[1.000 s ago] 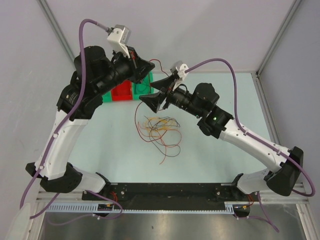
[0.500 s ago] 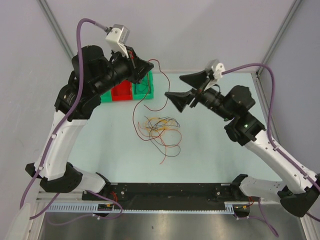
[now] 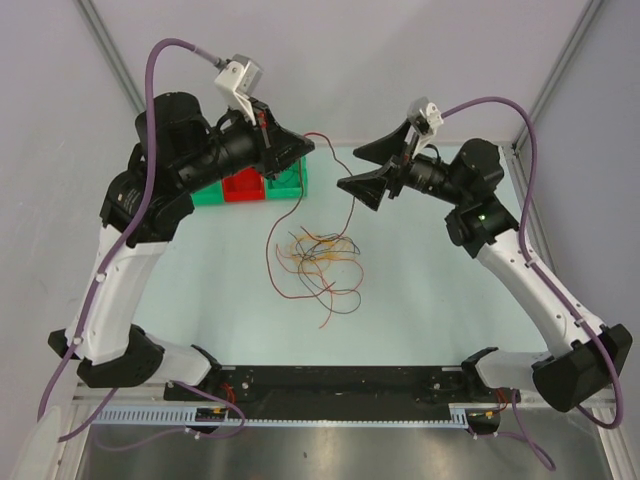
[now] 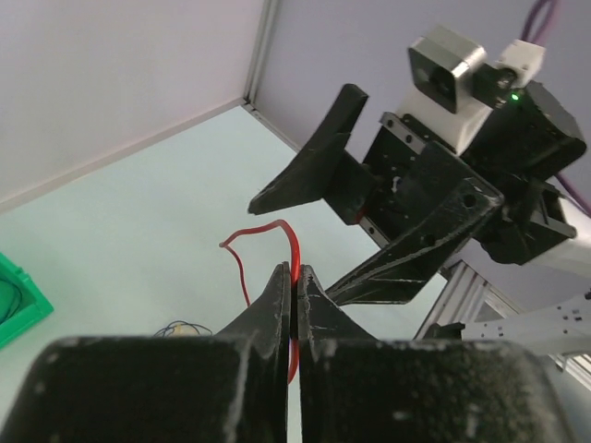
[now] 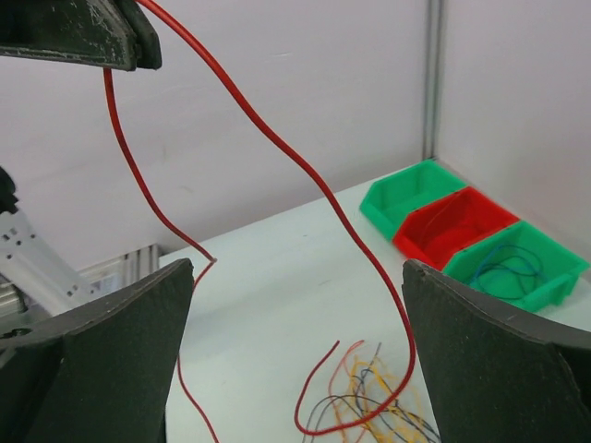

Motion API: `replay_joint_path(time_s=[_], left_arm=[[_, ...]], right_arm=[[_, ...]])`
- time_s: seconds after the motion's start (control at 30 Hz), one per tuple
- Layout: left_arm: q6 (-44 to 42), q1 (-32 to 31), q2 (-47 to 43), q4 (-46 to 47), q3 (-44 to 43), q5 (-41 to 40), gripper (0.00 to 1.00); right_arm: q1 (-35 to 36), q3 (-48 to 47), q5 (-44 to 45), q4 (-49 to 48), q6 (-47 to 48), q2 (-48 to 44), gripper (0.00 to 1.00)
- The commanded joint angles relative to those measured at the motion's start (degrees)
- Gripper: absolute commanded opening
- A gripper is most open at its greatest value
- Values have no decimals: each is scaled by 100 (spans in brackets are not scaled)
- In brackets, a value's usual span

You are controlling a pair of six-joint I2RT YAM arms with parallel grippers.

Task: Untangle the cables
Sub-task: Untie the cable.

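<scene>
My left gripper (image 3: 306, 148) is shut on one red cable (image 3: 268, 255) and holds it above the table. In the left wrist view its jaws (image 4: 294, 273) are pressed together with the red cable (image 4: 279, 225) arching out of the tip. The cable droops on both sides of the pinch, and one strand runs down into the pile of thin orange, yellow, red and dark cables (image 3: 322, 252) on the table. My right gripper (image 3: 350, 169) faces the left one, wide open and holding nothing. In the right wrist view the red cable (image 5: 305, 171) hangs between its spread fingers (image 5: 120, 323) without touching them.
A row of small bins stands at the back left: a red bin (image 3: 243, 186) between green ones (image 3: 290, 180), also seen as a red bin (image 5: 457, 221) and a green bin (image 5: 522, 258) holding coiled wire. Grey walls and metal frame posts (image 3: 555, 85) enclose the table.
My right gripper has opened fully and pulled back to the right. The left gripper keeps its grip on the red cable, now stretched further rightward.
</scene>
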State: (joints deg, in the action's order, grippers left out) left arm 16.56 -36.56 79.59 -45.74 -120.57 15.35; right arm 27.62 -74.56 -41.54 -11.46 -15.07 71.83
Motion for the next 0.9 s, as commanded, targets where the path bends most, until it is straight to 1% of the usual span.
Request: replay_joint_path(time_s=[0.0,0.1,0.27,0.4,0.73,0.87], left_arm=[[155,26,-146,21,-151,372,1],[207,26,-198,117,-19,433,0],[348,26,-286,407,341,573,0],[383,26,-278,469,394,592,0],[488,26,-348,715,587,504,0],[594,26,-383,908,754,469,0]], right_arm=[[-2,-296,-653,-593,-444,94,100],[51,-295,-689,-699,-523,173,100],[332,-304,-566,-848,-514,287,100],[508,-304,-496,-919,-506,375,100],[859,-304,-346,-928,-515,393,100],[1122,-295,-65,-761,-357,384,100]])
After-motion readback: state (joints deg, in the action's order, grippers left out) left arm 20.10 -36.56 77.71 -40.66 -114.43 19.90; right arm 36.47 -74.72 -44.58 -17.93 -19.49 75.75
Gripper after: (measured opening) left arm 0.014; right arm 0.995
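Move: The red cable's raised loop, just beyond the left fingertips that pinch it, is the right hand's goal: about 4 cm to its left, 2 cm back and 5 cm above. The left gripper is some 7 cm left of the right hand, 4 cm back and 6 cm higher. The cable pile lies roughly 44 cm below, 4 cm left, level forward. From the left hand, the loop is about 3 cm right and 2 cm ahead, level. Still pinching the red cable, the left hand holds it up almost in place, easing about 1.5 cm to the right and slightly back and down. The right hand, jaws kept wide open, closes in on the loop beside the left fingertips: about 5 cm left and 4 cm back at nearly constant height, while turning some 15 degrees counter-clockwise. ##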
